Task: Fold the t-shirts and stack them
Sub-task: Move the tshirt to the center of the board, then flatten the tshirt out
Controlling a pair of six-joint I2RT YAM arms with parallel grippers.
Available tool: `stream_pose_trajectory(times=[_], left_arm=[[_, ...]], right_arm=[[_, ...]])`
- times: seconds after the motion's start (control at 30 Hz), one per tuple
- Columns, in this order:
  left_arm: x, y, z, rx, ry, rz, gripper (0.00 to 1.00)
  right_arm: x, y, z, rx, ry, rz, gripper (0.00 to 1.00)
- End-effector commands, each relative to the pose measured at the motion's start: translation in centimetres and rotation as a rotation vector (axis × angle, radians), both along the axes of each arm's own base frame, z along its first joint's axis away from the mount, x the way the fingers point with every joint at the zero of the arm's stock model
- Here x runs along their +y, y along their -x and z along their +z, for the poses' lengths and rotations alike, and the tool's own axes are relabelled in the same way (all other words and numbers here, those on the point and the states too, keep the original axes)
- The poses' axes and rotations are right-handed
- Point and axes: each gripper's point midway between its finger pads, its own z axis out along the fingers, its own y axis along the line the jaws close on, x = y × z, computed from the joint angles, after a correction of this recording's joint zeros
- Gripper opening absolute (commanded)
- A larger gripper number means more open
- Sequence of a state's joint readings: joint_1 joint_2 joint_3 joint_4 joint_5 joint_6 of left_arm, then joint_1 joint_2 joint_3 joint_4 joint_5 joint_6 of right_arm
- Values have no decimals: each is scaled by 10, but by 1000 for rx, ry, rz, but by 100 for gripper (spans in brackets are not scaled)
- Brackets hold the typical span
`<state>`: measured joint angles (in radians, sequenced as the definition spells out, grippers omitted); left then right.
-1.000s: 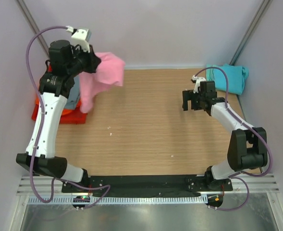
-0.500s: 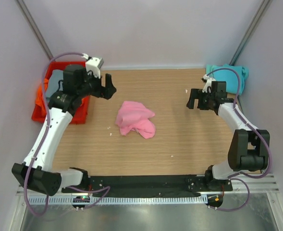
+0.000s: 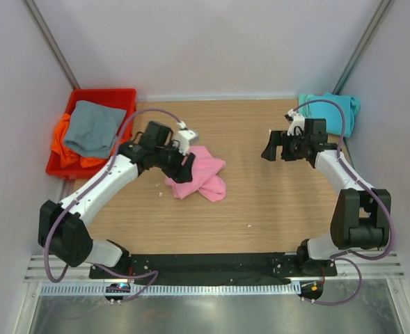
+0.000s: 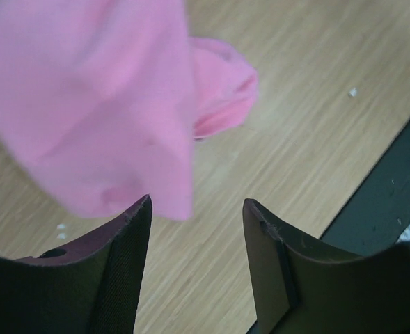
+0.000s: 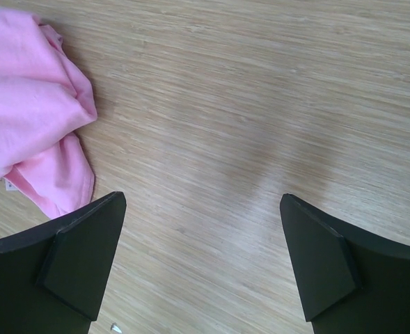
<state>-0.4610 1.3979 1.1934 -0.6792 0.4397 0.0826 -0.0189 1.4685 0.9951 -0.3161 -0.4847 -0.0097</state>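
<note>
The pink t-shirt lies crumpled on the middle of the table. My left gripper hovers at the shirt's left edge. In the left wrist view this gripper is open, with bare wood between its fingers and the pink t-shirt just ahead of them. My right gripper stands open to the right of the shirt. Its own view shows the right gripper wide over bare wood, with the pink t-shirt at the left. A teal t-shirt lies at the back right corner.
A red bin stands at the back left. It holds a grey t-shirt on top of an orange one. Walls close in the back and both sides. A black rail runs along the near edge.
The left gripper held the pink t-shirt high at the back left, let it drop onto the table's middle, then swung down to its left edge. The right gripper shifted slightly.
</note>
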Motion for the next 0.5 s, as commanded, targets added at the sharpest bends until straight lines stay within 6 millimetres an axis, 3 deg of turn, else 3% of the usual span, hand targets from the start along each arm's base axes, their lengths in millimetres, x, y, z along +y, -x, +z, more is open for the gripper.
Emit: stream_pose_trajectory(times=[0.0, 0.1, 0.23, 0.47], left_arm=[[-30, 35, -21, -41, -152, -234, 58], [-48, 48, -45, -100, -310, -351, 59], [-71, 51, -83, -56, -389, -424, 60], [-100, 52, -113, -39, -456, -485, 58]], right_arm=[[1, -9, 7, -32, 7, 24, 99], [-4, -13, 6, -27, 32, 1, 99], [-20, -19, 16, -64, 103, -68, 100], [-29, -16, 30, -128, 137, -100, 100]])
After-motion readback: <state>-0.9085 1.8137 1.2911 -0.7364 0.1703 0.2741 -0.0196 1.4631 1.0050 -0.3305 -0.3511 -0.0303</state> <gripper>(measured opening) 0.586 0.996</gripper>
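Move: The pink t-shirt lies loosely heaped below the empty left gripper, its middle about 6 cm ahead, 3 cm to the right and some 16 cm down; its near right flap is about 8 cm to the right, level with the hand. The red bin's middle is roughly 21 cm ahead and 30 cm left of that gripper. From the right gripper, the t-shirt's middle lies some 22 cm left, 4 cm back and 12 cm below. Bring the half-open left gripper down about 12 cm beside the pink t-shirt's near right flap, first sweeping back and right as it sinks, then dropping almost straight down. Swing the slanted fingers some 35 degrees, clockwise as seen from above, until they point steeply at the board. Keep the right gripper wide open and ease it slightly right, away from the t-shirt. ##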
